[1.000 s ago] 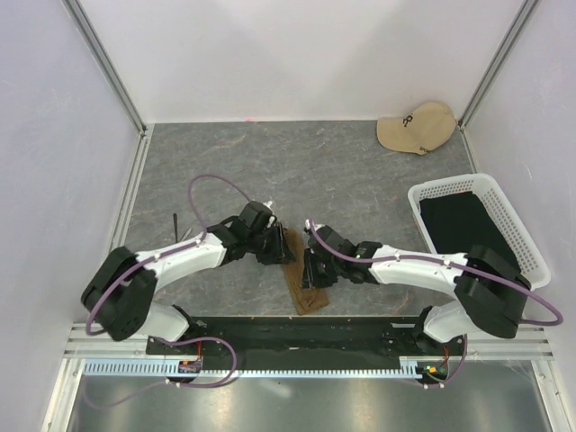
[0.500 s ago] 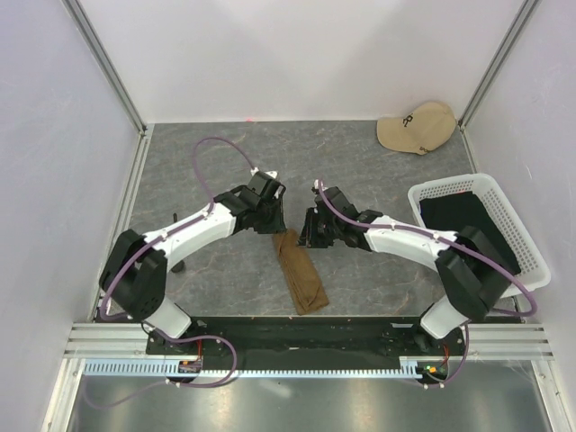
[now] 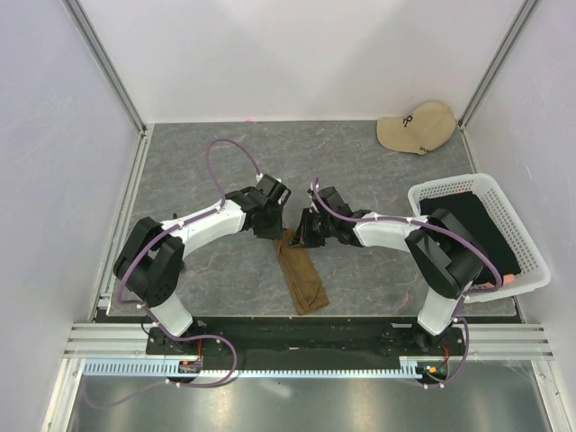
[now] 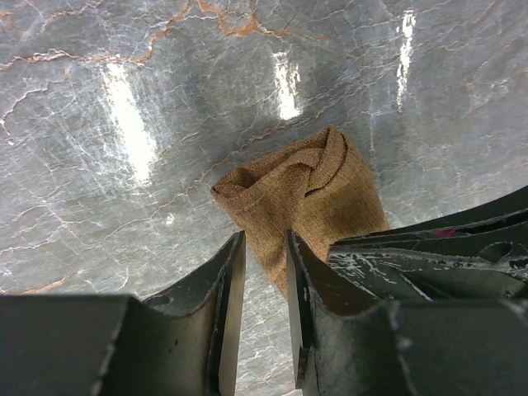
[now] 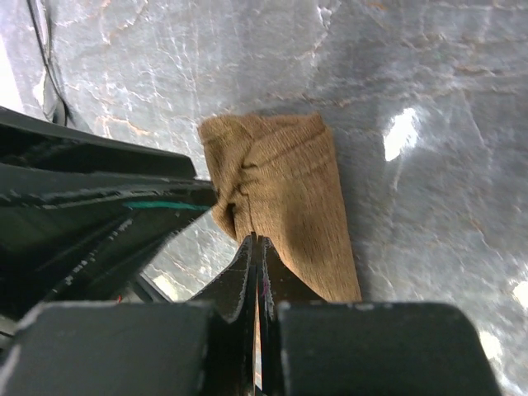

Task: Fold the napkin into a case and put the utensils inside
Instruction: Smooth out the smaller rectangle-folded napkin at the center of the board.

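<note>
The olive-brown napkin (image 3: 301,279) lies folded as a narrow flat case on the grey table, running from the middle toward the near edge. Both grippers meet at its far end. My left gripper (image 3: 275,228) hangs just left of that end. In the left wrist view it (image 4: 266,239) is open by a narrow gap, the napkin (image 4: 305,186) lying just past its tips. My right gripper (image 5: 256,239) is shut, its tips just over the napkin near its puckered end. The utensils lie at the left, mostly hidden under my left arm.
A beige cap (image 3: 417,126) lies at the back right corner. A white mesh basket (image 3: 533,252) with black fabric (image 3: 463,225) inside stands at the right. White walls enclose the table, and a black rail runs along the near edge.
Both grippers moved away from the near edge, along the napkin to its far end. The right gripper closed there.
</note>
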You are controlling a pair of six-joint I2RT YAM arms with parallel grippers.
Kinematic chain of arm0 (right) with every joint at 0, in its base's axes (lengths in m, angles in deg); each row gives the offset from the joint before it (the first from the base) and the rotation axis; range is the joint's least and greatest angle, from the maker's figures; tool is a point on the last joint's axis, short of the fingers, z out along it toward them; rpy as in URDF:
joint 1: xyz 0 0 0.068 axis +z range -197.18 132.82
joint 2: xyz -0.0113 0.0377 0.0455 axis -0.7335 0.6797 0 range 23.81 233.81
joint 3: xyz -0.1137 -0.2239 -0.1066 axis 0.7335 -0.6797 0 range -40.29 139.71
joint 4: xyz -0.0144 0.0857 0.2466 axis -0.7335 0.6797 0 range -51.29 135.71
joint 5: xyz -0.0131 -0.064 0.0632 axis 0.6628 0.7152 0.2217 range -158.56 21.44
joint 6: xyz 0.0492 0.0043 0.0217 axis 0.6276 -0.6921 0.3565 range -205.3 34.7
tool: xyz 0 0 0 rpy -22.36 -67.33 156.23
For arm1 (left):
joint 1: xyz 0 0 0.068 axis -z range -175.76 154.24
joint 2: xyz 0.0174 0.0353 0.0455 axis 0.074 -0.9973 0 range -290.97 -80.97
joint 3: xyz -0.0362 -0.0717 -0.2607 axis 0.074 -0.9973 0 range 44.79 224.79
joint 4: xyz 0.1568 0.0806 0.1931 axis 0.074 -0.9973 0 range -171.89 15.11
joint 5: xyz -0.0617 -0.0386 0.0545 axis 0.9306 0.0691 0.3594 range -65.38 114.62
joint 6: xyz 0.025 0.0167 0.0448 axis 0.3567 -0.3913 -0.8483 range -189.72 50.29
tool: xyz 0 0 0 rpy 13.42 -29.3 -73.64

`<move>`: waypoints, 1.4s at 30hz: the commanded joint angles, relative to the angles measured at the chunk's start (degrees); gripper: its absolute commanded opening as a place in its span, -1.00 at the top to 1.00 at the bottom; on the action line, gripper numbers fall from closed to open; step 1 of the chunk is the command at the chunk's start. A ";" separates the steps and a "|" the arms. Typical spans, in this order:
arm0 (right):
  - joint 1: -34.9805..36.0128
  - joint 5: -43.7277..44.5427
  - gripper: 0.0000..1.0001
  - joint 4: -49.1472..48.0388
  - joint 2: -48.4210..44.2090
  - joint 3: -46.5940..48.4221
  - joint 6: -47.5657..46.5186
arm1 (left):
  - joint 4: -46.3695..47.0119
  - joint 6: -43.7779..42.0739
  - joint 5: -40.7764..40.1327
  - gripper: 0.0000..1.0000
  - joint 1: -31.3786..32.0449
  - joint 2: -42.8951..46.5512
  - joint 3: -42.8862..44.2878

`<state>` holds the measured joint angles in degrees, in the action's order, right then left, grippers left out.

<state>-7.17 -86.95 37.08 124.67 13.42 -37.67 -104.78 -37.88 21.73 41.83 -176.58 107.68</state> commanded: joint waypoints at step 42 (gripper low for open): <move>-0.72 -5.51 1.00 -11.38 7.33 1.92 4.30 | 2.73 0.59 2.54 0.96 1.44 -0.37 2.15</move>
<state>-7.67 -91.23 29.36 130.29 14.30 -34.43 -103.53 -37.84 22.21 42.96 -179.07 108.41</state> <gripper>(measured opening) 0.007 0.036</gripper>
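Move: Both hands are at the fold in the far end of the brown napkin. It lies about 1 cm to the left hand's right, level with it in the forward direction and some 1 cm below, and about 2 cm to the left and 1 cm ahead of the right hand. The napkin's middle is roughly 8 cm back and 6 cm right of the left hand; the utensils lie some 22 cm to that hand's left and 1 cm back. The right hand, its fingers still shut, slides its tips about 2 cm left and 1 cm forward over the far end of the napkin towards the left gripper, sinking roughly 1 cm and rolling some 5 degrees. The left hand eases about 1 cm right to meet it, then sinks another 1 cm onto the fold and, staying there, closes its part-open fingers almost fully on the cloth, so that the two sets of tips end side by side. ##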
